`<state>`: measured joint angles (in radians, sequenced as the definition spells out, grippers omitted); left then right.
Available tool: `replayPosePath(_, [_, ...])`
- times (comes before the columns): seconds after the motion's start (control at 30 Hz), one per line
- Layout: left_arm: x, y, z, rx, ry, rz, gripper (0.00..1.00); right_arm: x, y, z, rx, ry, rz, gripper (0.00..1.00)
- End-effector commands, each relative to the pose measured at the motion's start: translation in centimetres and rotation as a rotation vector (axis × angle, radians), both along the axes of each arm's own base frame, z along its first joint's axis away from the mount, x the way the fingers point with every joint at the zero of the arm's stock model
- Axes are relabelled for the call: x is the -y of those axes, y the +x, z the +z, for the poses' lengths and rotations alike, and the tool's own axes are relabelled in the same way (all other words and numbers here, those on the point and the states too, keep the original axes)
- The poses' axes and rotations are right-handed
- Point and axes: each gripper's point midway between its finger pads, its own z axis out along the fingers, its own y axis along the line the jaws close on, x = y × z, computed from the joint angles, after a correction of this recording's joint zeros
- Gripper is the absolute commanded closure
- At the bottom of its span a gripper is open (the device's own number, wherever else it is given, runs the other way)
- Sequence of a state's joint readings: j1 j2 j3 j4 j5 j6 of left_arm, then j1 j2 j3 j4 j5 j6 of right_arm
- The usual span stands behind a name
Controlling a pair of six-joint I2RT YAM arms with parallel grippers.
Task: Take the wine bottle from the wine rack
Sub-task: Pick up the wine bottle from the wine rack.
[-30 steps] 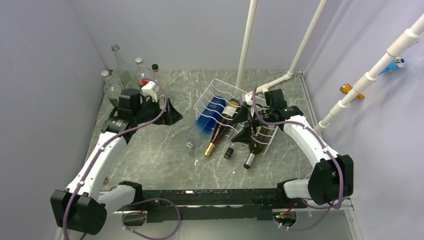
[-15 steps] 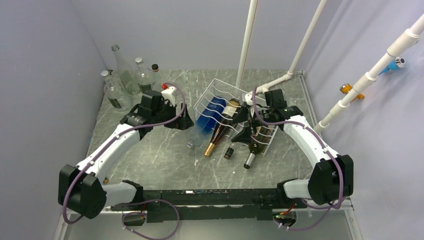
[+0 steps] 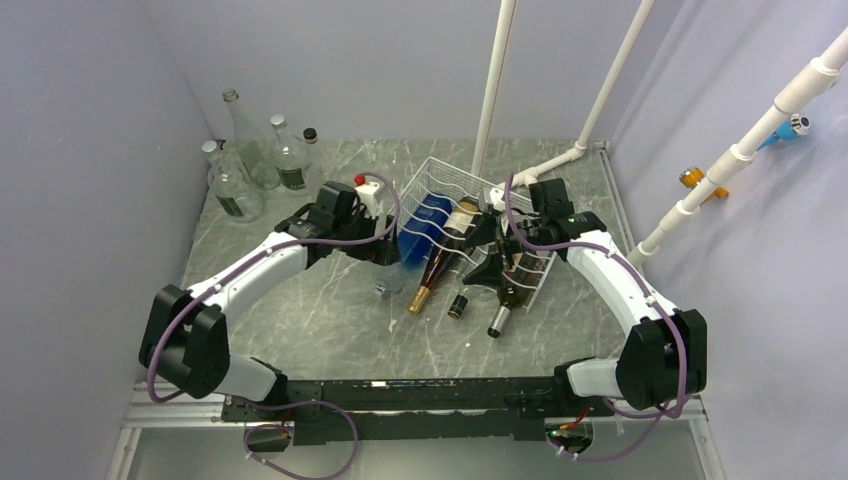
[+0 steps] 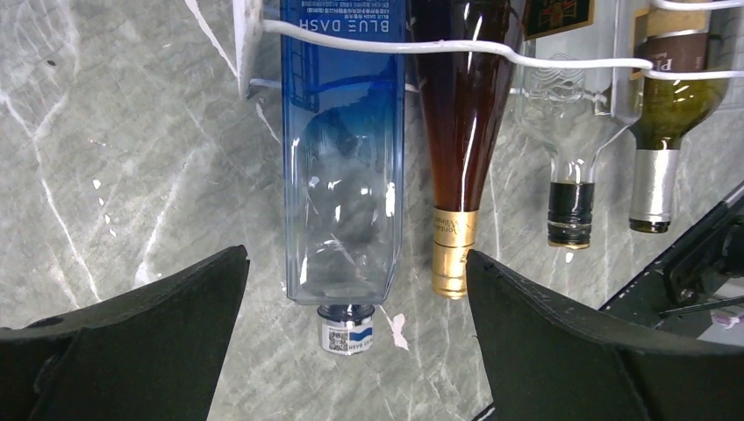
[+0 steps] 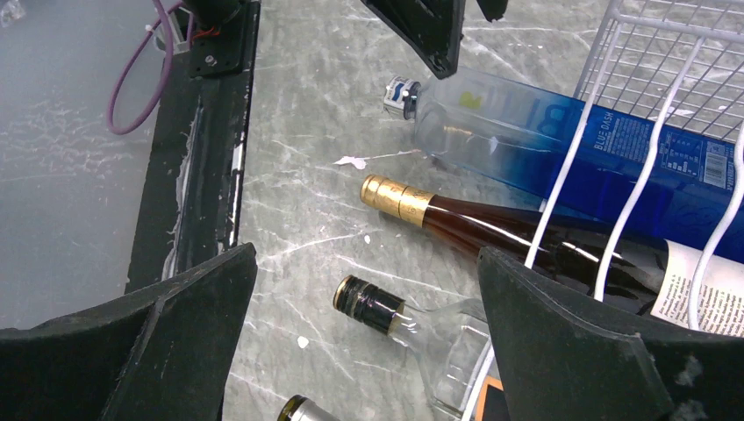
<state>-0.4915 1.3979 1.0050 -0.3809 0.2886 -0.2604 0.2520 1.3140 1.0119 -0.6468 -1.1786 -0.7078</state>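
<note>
The white wire wine rack (image 3: 432,185) lies at mid-table with several bottles in its cradles, necks pointing toward me. From the left they are a blue square bottle (image 4: 342,175), a dark wine bottle with a gold foil top (image 4: 461,132), a clear bottle with a black cap (image 4: 570,215) and a green bottle with a silver cap (image 4: 654,189). My left gripper (image 4: 355,256) is open, its jaws on either side of the blue bottle's shoulder and touching nothing. My right gripper (image 5: 366,254) is open above the clear bottle's black cap (image 5: 368,303), beside the dark wine bottle (image 5: 491,228).
Several empty glass bottles (image 3: 250,160) stand at the back left corner. White plastic pipes (image 3: 495,90) rise behind the rack and along the right wall (image 3: 740,150). Grey walls close in the table's left, back and right. The black base rail (image 5: 211,132) runs along the near edge.
My left arm has swung right, from beside the back-left glass bottles to the rack's left front over the blue bottle's neck. The right arm has not moved.
</note>
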Motion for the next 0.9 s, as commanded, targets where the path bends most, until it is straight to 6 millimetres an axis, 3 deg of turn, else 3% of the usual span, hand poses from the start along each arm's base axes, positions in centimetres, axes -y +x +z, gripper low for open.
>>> replayPosePath(0.0, [1.1,2.0,1.1,0.085,0.022,-0.015,0.01,0.0,0.3,1.4,0.076,0.019,0.012,0.0])
replayPosePath(0.53, [3.6,3.3,-3.6,0.066,0.043,-0.05,0.01,0.0,0.4,1.2,0.07,0.015,0.012,0.0])
replayPosePath(0.87, [4.0,4.0,-5.5,0.073,0.043,-0.048,0.01,0.0,0.4,1.2,0.073,0.014,0.012,0.0])
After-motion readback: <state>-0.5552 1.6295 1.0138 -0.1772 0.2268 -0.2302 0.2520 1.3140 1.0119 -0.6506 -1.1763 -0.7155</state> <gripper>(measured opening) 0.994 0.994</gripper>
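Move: The blue bottle lies in the rack with its middle about 6 cm ahead of the left gripper, 6 cm to its right and 9 cm below. Next to it, the gold-capped brown bottle is some 3 cm ahead and 12 cm to the gripper's right, equally low; the rack's left corner stands about 7 cm straight ahead and 6 cm lower. From the right gripper, the blue bottle is roughly 9 cm ahead, 12 cm left and 15 cm below. Sink the left gripper about 5 cm onto the blue bottle, carrying it some 3 cm right and 3 cm forward as it goes: drop steeply first, then ease off and slide more up the bottle from its clear neck end towards the blue part. Keep the fingers wide open, one to each side of the bottle, with the wrist nearly steady, and stop short of closing. ##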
